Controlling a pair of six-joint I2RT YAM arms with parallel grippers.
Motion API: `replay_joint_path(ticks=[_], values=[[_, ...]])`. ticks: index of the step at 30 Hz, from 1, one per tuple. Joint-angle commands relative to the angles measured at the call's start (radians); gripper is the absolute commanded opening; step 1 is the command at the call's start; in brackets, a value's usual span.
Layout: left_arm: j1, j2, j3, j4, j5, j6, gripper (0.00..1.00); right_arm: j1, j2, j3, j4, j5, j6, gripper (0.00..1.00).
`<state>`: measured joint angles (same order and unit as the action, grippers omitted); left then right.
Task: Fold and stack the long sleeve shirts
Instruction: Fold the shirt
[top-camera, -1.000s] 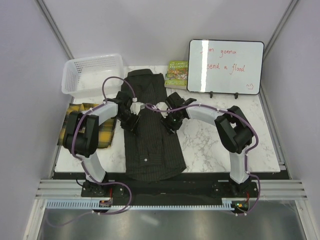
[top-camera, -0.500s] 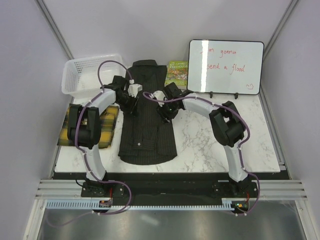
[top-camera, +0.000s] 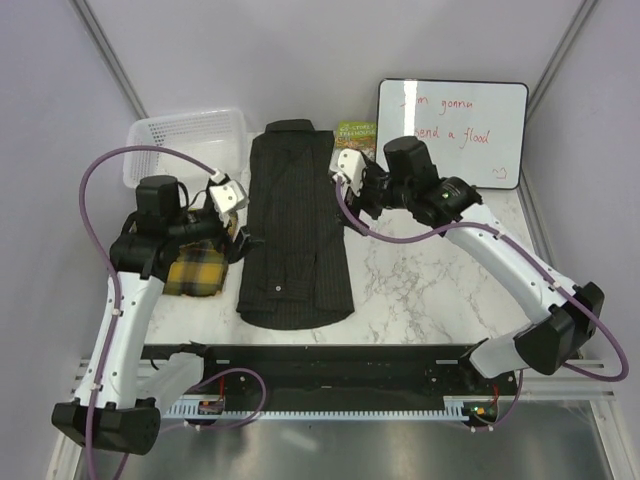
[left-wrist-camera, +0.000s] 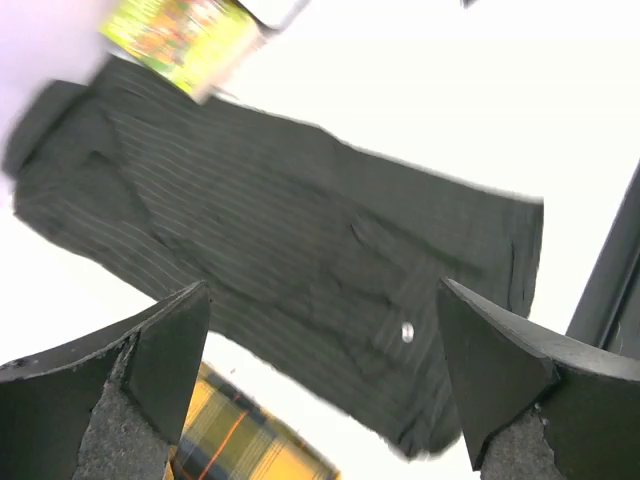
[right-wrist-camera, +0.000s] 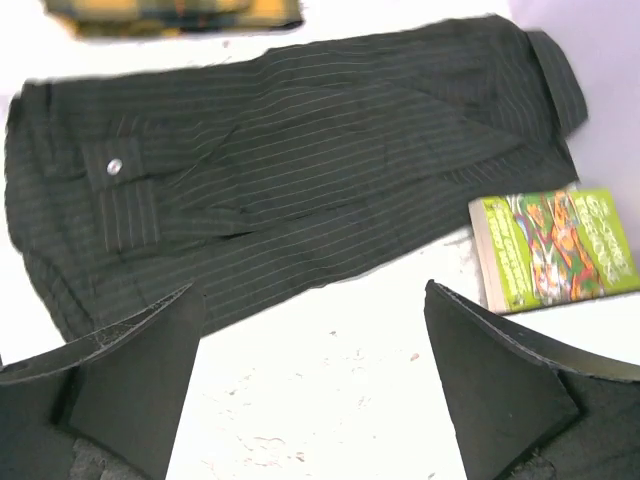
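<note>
The dark pinstriped long sleeve shirt (top-camera: 295, 225) lies flat in a long narrow fold down the middle of the table, collar at the far end. It also fills the left wrist view (left-wrist-camera: 300, 240) and the right wrist view (right-wrist-camera: 280, 160). The yellow-and-black plaid shirt (top-camera: 197, 270) lies to its left, partly under my left arm, and shows as a corner (left-wrist-camera: 240, 445) and a strip (right-wrist-camera: 170, 12). My left gripper (top-camera: 238, 238) hovers open above the dark shirt's left edge (left-wrist-camera: 322, 290). My right gripper (top-camera: 352, 190) hovers open beside its right edge (right-wrist-camera: 310, 292). Both hold nothing.
A white mesh basket (top-camera: 185, 145) stands at the back left. A green book (top-camera: 352, 135) (right-wrist-camera: 555, 245) lies flat by the collar, next to a whiteboard (top-camera: 452, 133) at the back right. Bare marble table (top-camera: 440, 290) lies right of the shirt.
Both grippers opened and let go of the dark shirt, then lifted and drew apart to its sides. Before that the shirt slid away from the near edge.
</note>
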<state>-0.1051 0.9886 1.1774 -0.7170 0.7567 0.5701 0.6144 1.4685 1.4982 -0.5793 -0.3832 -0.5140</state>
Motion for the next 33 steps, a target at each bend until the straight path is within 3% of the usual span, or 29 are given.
replay_joint_path(ticks=[1, 2, 3, 4, 6, 9, 12, 19, 25, 30, 33], values=[[0.005, 0.036, -0.073, -0.281, 0.083, 0.5, 0.99, 0.045, 0.041, -0.125, -0.134, -0.109, -0.24, 0.98], [0.043, 0.044, -0.135, -0.368, 0.063, 0.552, 0.99, 0.073, 0.032, -0.172, -0.177, -0.135, -0.301, 0.98], [0.079, 0.044, -0.175, -0.422, 0.073, 0.759, 0.99, 0.093, 0.015, -0.232, -0.166, -0.123, -0.402, 0.98], [0.103, 0.041, -0.22, -0.47, 0.072, 0.863, 0.99, 0.119, -0.025, -0.363, -0.131, -0.088, -0.415, 0.98], [0.148, 0.001, -0.361, -0.449, 0.043, 1.001, 0.99, 0.192, -0.043, -0.468, -0.041, -0.013, -0.461, 0.96], [0.151, -0.056, -0.501, -0.354, 0.046, 1.1, 0.95, 0.229, -0.025, -0.601, 0.064, 0.018, -0.5, 0.87], [0.15, -0.08, -0.611, -0.289, 0.026, 1.216, 0.93, 0.258, 0.004, -0.654, 0.113, 0.033, -0.56, 0.86], [0.151, -0.077, -0.758, -0.119, 0.01, 1.264, 0.89, 0.321, 0.049, -0.685, 0.182, 0.069, -0.569, 0.85], [0.15, 0.017, -0.762, -0.023, -0.005, 1.272, 0.88, 0.346, 0.104, -0.665, 0.231, 0.061, -0.577, 0.81], [0.15, 0.096, -0.751, 0.008, -0.019, 1.292, 0.74, 0.369, 0.142, -0.681, 0.257, 0.067, -0.6, 0.77], [0.15, 0.102, -0.752, 0.01, -0.007, 1.294, 0.71, 0.37, 0.165, -0.684, 0.288, 0.075, -0.594, 0.74]])
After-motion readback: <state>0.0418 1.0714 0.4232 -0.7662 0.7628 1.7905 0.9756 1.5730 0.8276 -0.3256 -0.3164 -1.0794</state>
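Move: The shirt's bottom-left corner lies about 29 cm below the left hand, some 9 cm back and 5 cm to its left; the bottom-right corner is 27 cm below the right hand, about 15 cm back and laterally level. The white button sits around 3 cm right and 1 cm back of the left hand, or 15 cm left and 7 cm back of the right. The plaid shirt is 20 cm left and 8 cm ahead of the left hand; the book is 30 cm straight ahead of the right. Both hands swoop down and back to the two near corners of the folded dark shirt: the left sinks about 28 cm, swinging back some 11 cm and 5 cm left before easing forward a little, while the right sinks some 26 cm and goes back about 15 cm, veering right and then left again as it settles. On the way the left turns clockwise and the right counter-clockwise until their fingers point inward across the hem, and both wide-open grippers narrow to roughly three quarters, fingertips astride the hem at the corners but not yet shut on the cloth. ##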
